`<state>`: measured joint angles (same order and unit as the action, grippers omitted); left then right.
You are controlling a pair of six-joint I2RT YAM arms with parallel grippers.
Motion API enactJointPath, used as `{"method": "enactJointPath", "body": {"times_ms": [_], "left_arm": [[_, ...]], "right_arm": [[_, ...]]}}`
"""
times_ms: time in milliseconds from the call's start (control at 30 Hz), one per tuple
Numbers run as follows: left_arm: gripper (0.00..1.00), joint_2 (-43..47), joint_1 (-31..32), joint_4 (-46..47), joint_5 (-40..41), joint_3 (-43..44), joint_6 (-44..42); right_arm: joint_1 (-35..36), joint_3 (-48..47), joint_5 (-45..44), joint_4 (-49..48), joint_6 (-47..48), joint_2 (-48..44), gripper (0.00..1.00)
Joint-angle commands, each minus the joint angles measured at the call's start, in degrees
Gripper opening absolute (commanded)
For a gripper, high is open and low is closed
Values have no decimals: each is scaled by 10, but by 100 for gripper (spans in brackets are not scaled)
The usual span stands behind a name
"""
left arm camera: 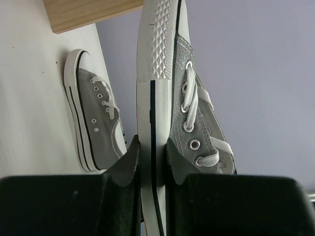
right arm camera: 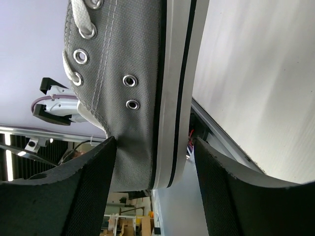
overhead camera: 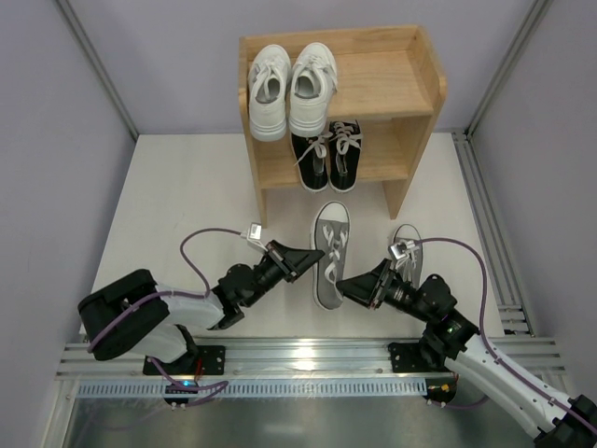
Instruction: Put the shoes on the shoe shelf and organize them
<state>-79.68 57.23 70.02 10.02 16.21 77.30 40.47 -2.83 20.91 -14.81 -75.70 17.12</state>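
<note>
One grey shoe (overhead camera: 328, 250) is held up in the air in front of the shoe shelf (overhead camera: 392, 75), toe toward it. My left gripper (overhead camera: 306, 262) is shut on its left side; in the left wrist view the fingers (left arm camera: 132, 153) pinch the white sole rim (left arm camera: 152, 113). My right gripper (overhead camera: 348, 285) is open at the heel, and in the right wrist view its jaws straddle the grey canvas (right arm camera: 138, 123), with a gap on the sole side. The other grey shoe (overhead camera: 407, 241) (left arm camera: 96, 120) lies to the right, partly under my right wrist. White shoes (overhead camera: 287, 86) sit on the top tier and black ones (overhead camera: 328, 154) on the lower tier.
Purple-grey walls close in the white table on three sides. A metal rail (overhead camera: 485, 233) runs along the right edge, and another rail (overhead camera: 298, 359) carries the arm bases at the near edge. The right halves of both shelf tiers are bare wood.
</note>
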Motion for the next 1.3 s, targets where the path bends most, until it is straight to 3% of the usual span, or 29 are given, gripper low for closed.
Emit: {"method": "enactJointPath", "body": {"times_ms": [0,267,467,500,567,700,800,867,967,1100,1267], "left_arm": [[0,-12,-12,185,12,45,2],[0,-37,-15,185,9,79,6],[0,-43,-15,185,7,101,7],[0,-43,-15,185,7,100,6],[0,-39,-15,185,7,98,6],[0,-32,-15,185,5,89,7],[2,-30,-15,185,-1,75,3],[15,-35,-16,186,-12,63,6],[43,-41,-16,185,-17,30,20],[57,-30,-16,185,-17,-8,22],[68,-2,-16,185,-11,-28,0]], "right_arm": [[15,44,36,-36,-2,-3,67],[16,54,28,-80,-17,19,66],[20,51,22,-116,-20,58,47],[20,50,21,-118,-18,62,38],[20,45,18,-116,-13,66,33],[19,34,12,-100,-2,65,5],[20,8,7,-64,16,52,4],[20,-11,5,-27,34,33,4],[20,-42,-6,36,63,6,4],[19,-66,-16,80,85,-14,4],[19,-80,-23,97,91,-16,4]]}}
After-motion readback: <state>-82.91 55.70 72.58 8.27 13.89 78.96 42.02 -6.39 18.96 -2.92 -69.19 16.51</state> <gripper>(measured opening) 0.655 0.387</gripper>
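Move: The held gray shoe has its middle about 3 cm to the right of the left hand, level with it, its sole edge already pinched there. The right gripper stands open round its heel end, 7 cm back and 6 cm right of the left hand; from the right hand the shoe's middle is some 7 cm ahead and 3 cm left. The other gray shoe lies on the table, about 13 cm ahead of the right hand, 22 cm right and 14 cm lower. The gray shoe changes hands in the air: the left hand, still pinching its sole edge, feeds it about 2.5 cm forward-right and then slightly up, while the right fingers rise a little and close on the side of the heel. Then the left fingers open wide and sink some 4 cm, easing back and left; the right hand keeps its pinch, sinking about 3 cm and tipping its fingertips down some 10 degrees. ##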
